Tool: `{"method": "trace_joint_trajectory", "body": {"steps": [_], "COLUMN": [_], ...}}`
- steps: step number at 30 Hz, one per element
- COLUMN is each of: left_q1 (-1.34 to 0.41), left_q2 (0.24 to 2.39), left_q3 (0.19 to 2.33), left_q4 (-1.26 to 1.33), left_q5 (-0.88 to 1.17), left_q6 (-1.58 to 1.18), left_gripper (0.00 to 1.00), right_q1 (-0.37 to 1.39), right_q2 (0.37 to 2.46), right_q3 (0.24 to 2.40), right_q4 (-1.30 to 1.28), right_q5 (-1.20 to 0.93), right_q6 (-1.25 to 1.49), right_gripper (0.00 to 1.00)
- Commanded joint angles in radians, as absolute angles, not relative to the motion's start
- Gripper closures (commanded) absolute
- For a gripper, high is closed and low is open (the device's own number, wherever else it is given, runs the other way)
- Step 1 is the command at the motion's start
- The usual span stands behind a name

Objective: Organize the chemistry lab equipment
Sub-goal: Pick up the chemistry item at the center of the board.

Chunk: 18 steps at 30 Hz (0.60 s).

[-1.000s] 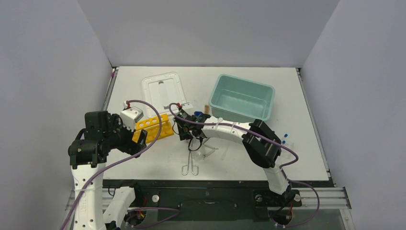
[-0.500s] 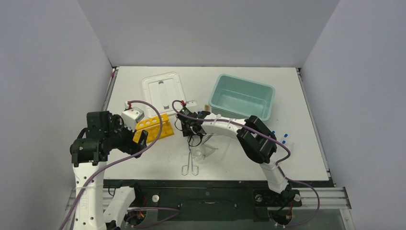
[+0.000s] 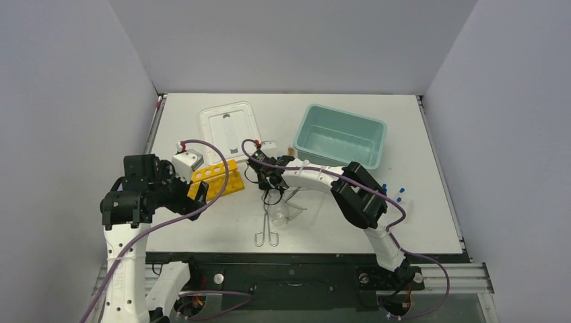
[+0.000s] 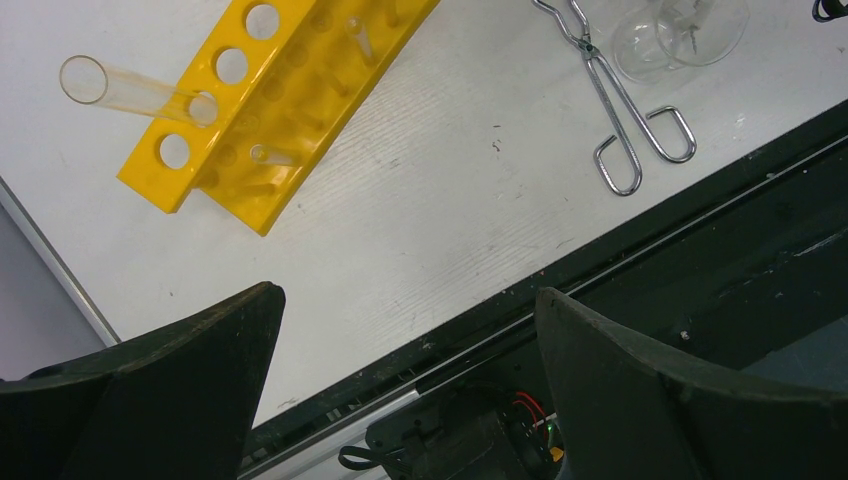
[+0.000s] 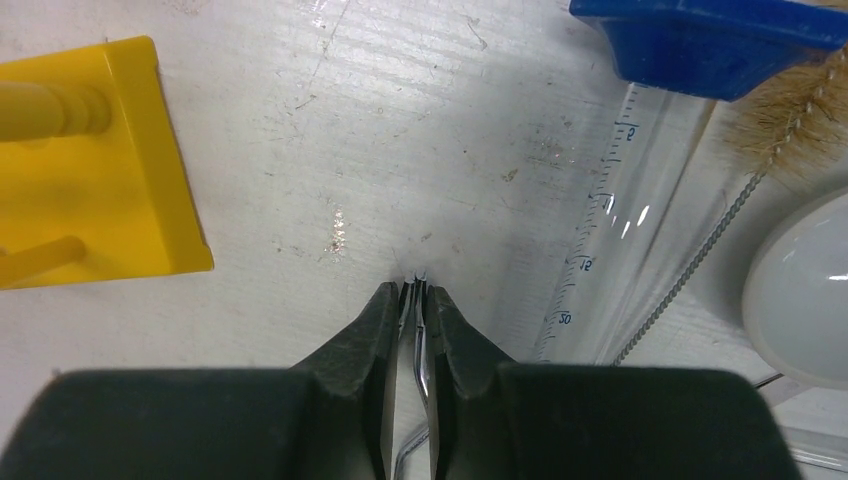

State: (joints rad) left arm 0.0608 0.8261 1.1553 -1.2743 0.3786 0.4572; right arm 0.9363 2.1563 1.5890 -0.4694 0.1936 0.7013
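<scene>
My right gripper (image 5: 414,290) is shut on the tips of the metal tongs (image 5: 421,360), low over the table; from above, the tongs (image 3: 268,232) lie with their loop handles toward the near edge. The yellow holed rack (image 3: 215,178) sits just left of my right gripper (image 3: 273,192). A glass tube (image 4: 125,90) leans in the rack (image 4: 270,100). My left gripper (image 4: 405,295) hangs wide open over the left part of the table, holding nothing. Beside the tongs (image 4: 620,110) stands a clear glass beaker (image 4: 680,35).
A graduated glass cylinder (image 5: 620,220) with a blue base (image 5: 720,40), a tan brush (image 5: 790,120) and a round dish (image 5: 800,290) lie right of my right gripper. The teal tub (image 3: 341,138) and white lid (image 3: 229,124) sit at the back. Blue-capped vials (image 3: 397,192) lie at the right.
My right gripper has shifted slightly toward the back of the table and its jaws have closed onto the tongs' tips. The left arm has barely moved.
</scene>
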Motion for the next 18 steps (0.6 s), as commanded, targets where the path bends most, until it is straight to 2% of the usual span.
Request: {"method": "trace_joint_trajectory", "body": {"steps": [1, 18], "left_q1": [0.064, 0.065], "left_q2": [0.822, 0.816], "left_q3": [1.157, 1.181], "left_q4": [-1.23, -1.244], "left_q5": [0.399, 0.396], "left_q6": [0.466, 0.471], "left_gripper": [0.03, 0.03], "right_q1": [0.939, 0.923], "right_q2": [2.151, 1.987], "right_q3": [1.611, 1.708], "right_q4": [-0.449, -0.418], "right_q5": [0.203, 0.232], "right_q6": [0.725, 0.801], "right_gripper": [1.0, 1.0]}}
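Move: The tongs' tips are already between the right fingers; the tongs' middle lies about 9 cm back and 1 cm right of that hand, roughly at its height. The yellow rack's middle is some 14 cm left and 2 cm forward; the blue cylinder cap 8 cm forward and 4 right; the white dish 4 forward and 10 right. From the left hand, the tongs' middle is about 10 cm forward, 19 right and 21 below. Keeping its pinch on the tips of the metal tongs, the right hand pauses briefly, then lifts about 5 cm, gathering speed and drifting about 2 cm left towards the yellow rack and slightly forward. Its fingertips swing a little leftward, a tilt of under 10 degrees, and the fingers stay shut. ##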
